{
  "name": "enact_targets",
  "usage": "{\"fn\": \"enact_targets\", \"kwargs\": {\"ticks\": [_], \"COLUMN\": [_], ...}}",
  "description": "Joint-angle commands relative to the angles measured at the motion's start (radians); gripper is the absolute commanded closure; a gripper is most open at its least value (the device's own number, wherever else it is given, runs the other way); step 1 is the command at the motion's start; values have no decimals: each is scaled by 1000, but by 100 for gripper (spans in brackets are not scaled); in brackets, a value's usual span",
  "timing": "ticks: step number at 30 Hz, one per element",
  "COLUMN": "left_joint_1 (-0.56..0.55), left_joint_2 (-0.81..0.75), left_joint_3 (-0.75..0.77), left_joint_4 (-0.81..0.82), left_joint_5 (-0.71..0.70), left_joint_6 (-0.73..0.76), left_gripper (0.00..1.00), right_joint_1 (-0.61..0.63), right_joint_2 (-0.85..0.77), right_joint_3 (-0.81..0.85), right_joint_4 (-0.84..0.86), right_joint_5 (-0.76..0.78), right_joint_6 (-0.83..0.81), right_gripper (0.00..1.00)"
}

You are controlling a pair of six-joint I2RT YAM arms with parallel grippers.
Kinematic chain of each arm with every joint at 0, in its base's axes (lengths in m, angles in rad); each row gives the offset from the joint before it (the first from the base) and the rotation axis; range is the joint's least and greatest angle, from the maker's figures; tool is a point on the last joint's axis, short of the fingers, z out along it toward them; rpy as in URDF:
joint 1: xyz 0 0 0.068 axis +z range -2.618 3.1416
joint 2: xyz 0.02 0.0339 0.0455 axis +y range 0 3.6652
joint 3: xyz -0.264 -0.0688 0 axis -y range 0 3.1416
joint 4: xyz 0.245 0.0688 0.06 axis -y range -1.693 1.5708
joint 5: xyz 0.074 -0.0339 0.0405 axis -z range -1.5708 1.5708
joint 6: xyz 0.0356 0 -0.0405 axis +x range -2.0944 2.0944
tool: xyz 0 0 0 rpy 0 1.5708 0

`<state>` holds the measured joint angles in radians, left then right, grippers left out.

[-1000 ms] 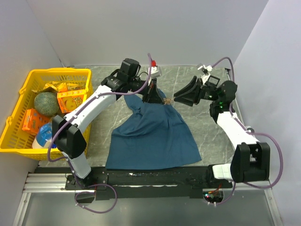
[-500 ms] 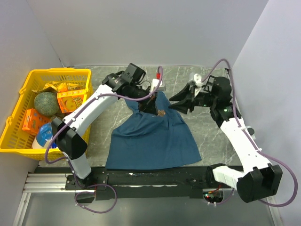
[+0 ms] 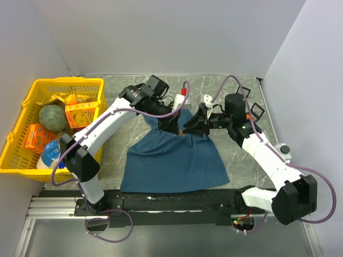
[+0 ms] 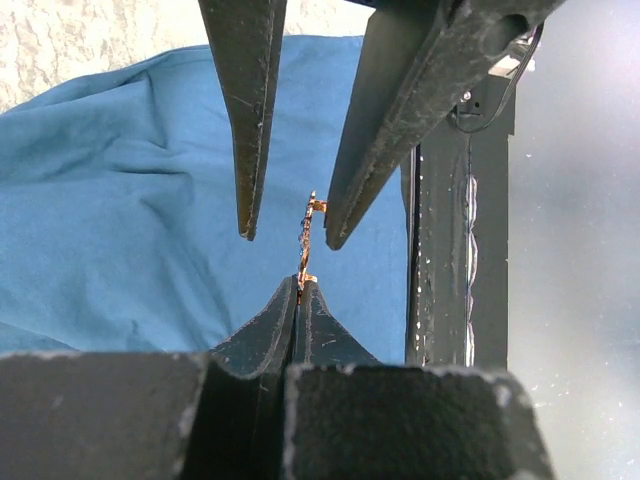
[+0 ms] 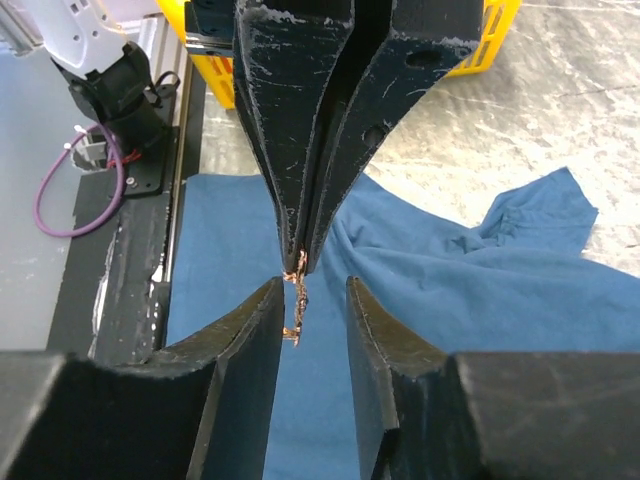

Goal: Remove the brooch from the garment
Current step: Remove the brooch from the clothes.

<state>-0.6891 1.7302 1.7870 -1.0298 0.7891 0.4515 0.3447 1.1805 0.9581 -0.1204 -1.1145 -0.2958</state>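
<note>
The dark teal-blue garment [image 3: 171,158] lies spread on the grey table, also seen as the garment [image 4: 120,180] and the garment [image 5: 470,290] in the wrist views. A small coppery brooch [image 4: 308,238] stands edge-on, pinched at its end by my left gripper [image 4: 300,284], which is shut on it. In the right wrist view the brooch [image 5: 298,308] dangles from those tips with the cloth behind it. My right gripper [image 5: 313,287] is open, one finger on each side of the brooch, not touching it. From above, the left gripper [image 3: 174,123] and right gripper [image 3: 189,128] meet tip to tip over the shirt's upper part.
A yellow basket [image 3: 16,136] holding a melon, orange boxes and other groceries stands at the table's left. A black rail [image 3: 177,201] runs along the near edge. Walls close in the back and right sides.
My right arm has swung left from the right side to the left gripper, and its jaws have narrowed around the brooch. The left gripper stayed shut and shifted slightly toward the near edge.
</note>
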Motion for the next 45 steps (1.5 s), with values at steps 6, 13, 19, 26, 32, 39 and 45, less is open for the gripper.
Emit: {"fn": "enact_targets", "kwargs": {"ticks": [6, 13, 19, 26, 32, 39, 45], "left_joint_1": [-9, -13, -15, -15, -15, -16, -16], "left_joint_2": [-21, -14, -14, -9, -1, 0, -3], "left_joint_3": [12, 5, 3, -1, -1, 0, 3], "left_joint_4": [-4, 7, 14, 17, 16, 17, 17], "left_joint_5": [18, 24, 27, 32, 33, 38, 36], "left_joint_6": [12, 4, 0, -2, -4, -4, -4], "left_gripper": [99, 99, 99, 99, 99, 99, 99], "right_joint_1": [10, 20, 23, 24, 25, 25, 25], "right_joint_2": [-4, -1, 4, 2, 2, 2, 13], "right_joint_3": [-7, -12, -10, -10, -19, -19, -6], "right_joint_4": [21, 44, 38, 53, 93, 91, 28], "right_joint_5": [12, 5, -2, -31, -44, -59, -54], "right_joint_6": [-28, -3, -9, 12, 67, 61, 14], "right_gripper": [68, 73, 80, 89, 82, 89, 86]}}
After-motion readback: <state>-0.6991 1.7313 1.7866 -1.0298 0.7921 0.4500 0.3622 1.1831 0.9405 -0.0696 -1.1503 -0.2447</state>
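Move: The brooch is already off the garment and gripped in my left fingertips, its free part sticking out about 2 cm to the right of that hand and roughly 1 cm below. It stands between my half-open right fingers, about 1 cm back and 2 cm left of that hand, at its height. The garment's middle lies some 10 cm back of the right hand, 4 cm to its left and about 20 cm down. I close my right fingers around the free part of the brooch from roughly two-fifths open to nearly shut, easing that hand about 1 cm back and just under 1 cm left as the pads come in, with a slight loosening and re-closing near the end. My left hand stays in place and keeps its pinch on the brooch. ##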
